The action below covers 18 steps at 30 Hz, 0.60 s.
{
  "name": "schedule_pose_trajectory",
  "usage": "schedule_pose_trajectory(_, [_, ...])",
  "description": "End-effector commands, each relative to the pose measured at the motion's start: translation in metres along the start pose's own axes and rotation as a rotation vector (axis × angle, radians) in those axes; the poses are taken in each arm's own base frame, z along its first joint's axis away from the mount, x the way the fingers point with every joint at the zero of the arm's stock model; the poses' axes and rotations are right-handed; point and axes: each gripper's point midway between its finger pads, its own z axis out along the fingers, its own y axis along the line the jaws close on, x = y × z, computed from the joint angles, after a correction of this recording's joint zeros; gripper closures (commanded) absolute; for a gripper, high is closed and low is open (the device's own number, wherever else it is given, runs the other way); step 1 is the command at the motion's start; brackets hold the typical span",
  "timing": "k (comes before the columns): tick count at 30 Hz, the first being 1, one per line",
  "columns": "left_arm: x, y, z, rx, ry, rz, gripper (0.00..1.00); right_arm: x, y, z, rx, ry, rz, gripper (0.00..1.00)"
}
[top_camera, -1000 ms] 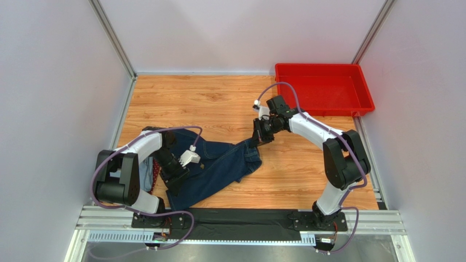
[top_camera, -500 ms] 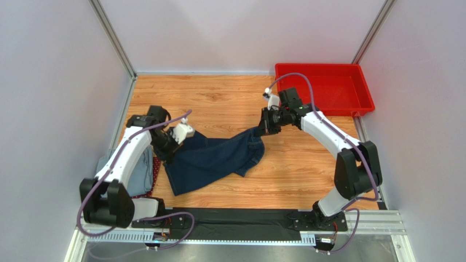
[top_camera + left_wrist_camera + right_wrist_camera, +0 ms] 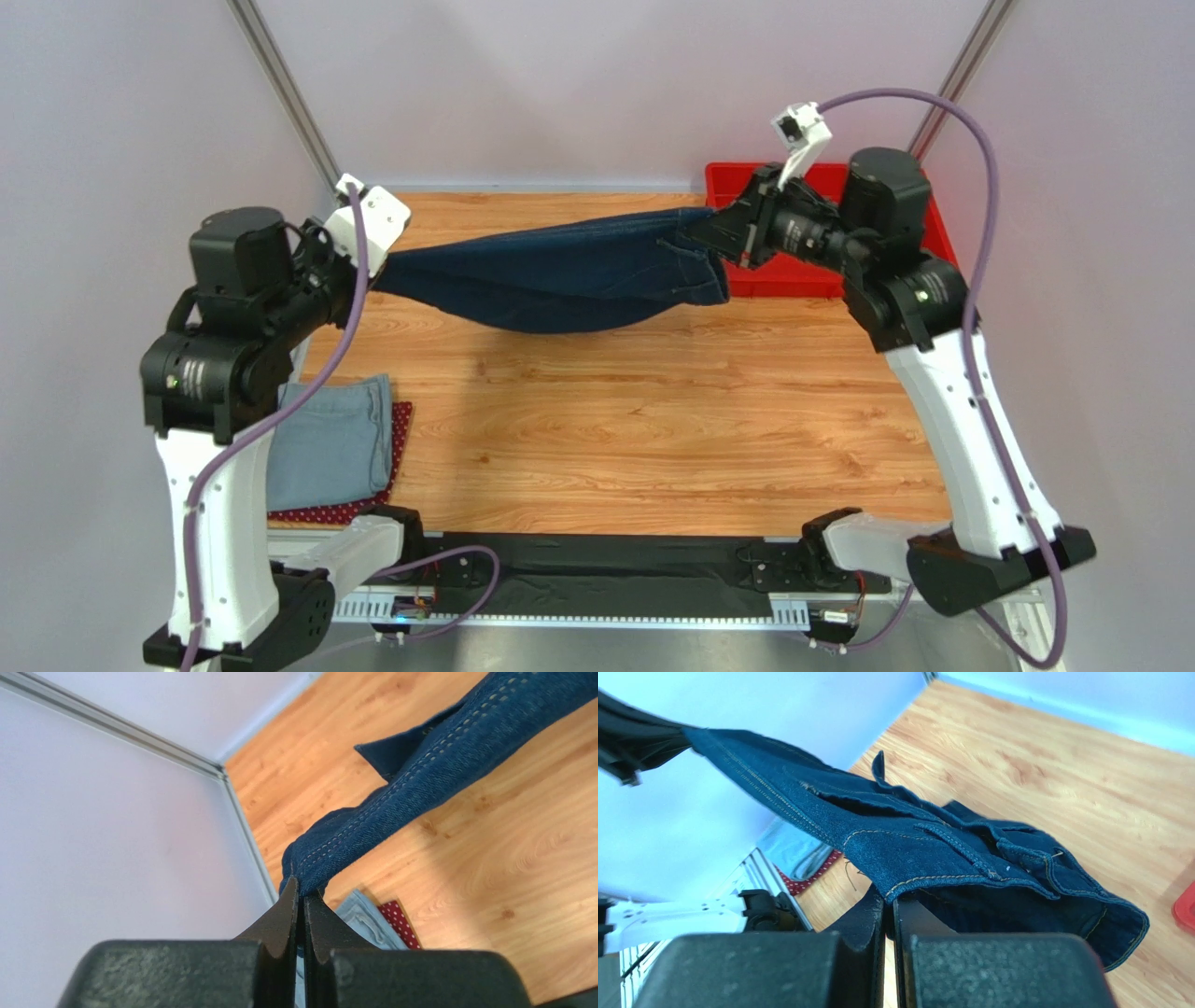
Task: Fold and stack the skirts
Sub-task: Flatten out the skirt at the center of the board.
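The dark navy denim skirt (image 3: 561, 273) hangs stretched in the air between both arms, high over the back of the table. My left gripper (image 3: 376, 266) is shut on its left end, and the stitched edge (image 3: 365, 822) runs away from the jaws. My right gripper (image 3: 730, 235) is shut on its right end, pinching the waistband (image 3: 927, 875). The light blue-grey denim skirt (image 3: 334, 437) lies folded at the front left, on top of the dark red dotted skirt (image 3: 397, 427), whose edge peeks out.
A red plastic tray (image 3: 821, 273) stands at the back right corner, partly behind my right arm. White walls enclose the wooden table (image 3: 631, 420) on three sides. A black rail (image 3: 603, 567) carries the arm bases along the near edge.
Both arms have risen and pulled apart, lifting the navy skirt off the table and stretching it in the air. The left gripper closed on the skirt's end.
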Motion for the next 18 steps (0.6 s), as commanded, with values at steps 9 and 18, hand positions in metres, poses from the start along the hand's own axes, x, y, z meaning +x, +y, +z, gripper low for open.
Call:
schedule_pose_trajectory(9, [-0.017,0.055,0.046,-0.183,0.032,0.037,1.00,-0.045,-0.041,0.029,0.091,-0.095,-0.061,1.00])
schedule_pose_trajectory(18, [-0.091,0.156,0.094,-0.502,-0.067,-0.005,1.00,-0.110,-0.121,0.101,0.160,-0.184,0.022,1.00])
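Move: Both grippers already hold the dark denim skirt by its waistband corners, stretched high between them. The board's centre, where the skirt goes, lies about 8 cm ahead of the left gripper, 27 cm to its right and 40 cm below. From the right gripper it is some 4 cm ahead, 12 cm left and 41 cm below. The red bin is about 20 cm ahead of that gripper and 21 cm right; the folded light skirt sits 8 cm behind the left gripper and 12 cm left. Keep both grippers shut on the waistband corners, ease back a centimetre or two while rising slightly, then swing both arms quickly forward together to some 17 cm beyond the start, carrying the band past the board's middle. Hold the left gripper's height nearly level and let the right sink about 5 cm, yawing the left about 10 degrees counter-clockwise and the right about as much clockwise. ##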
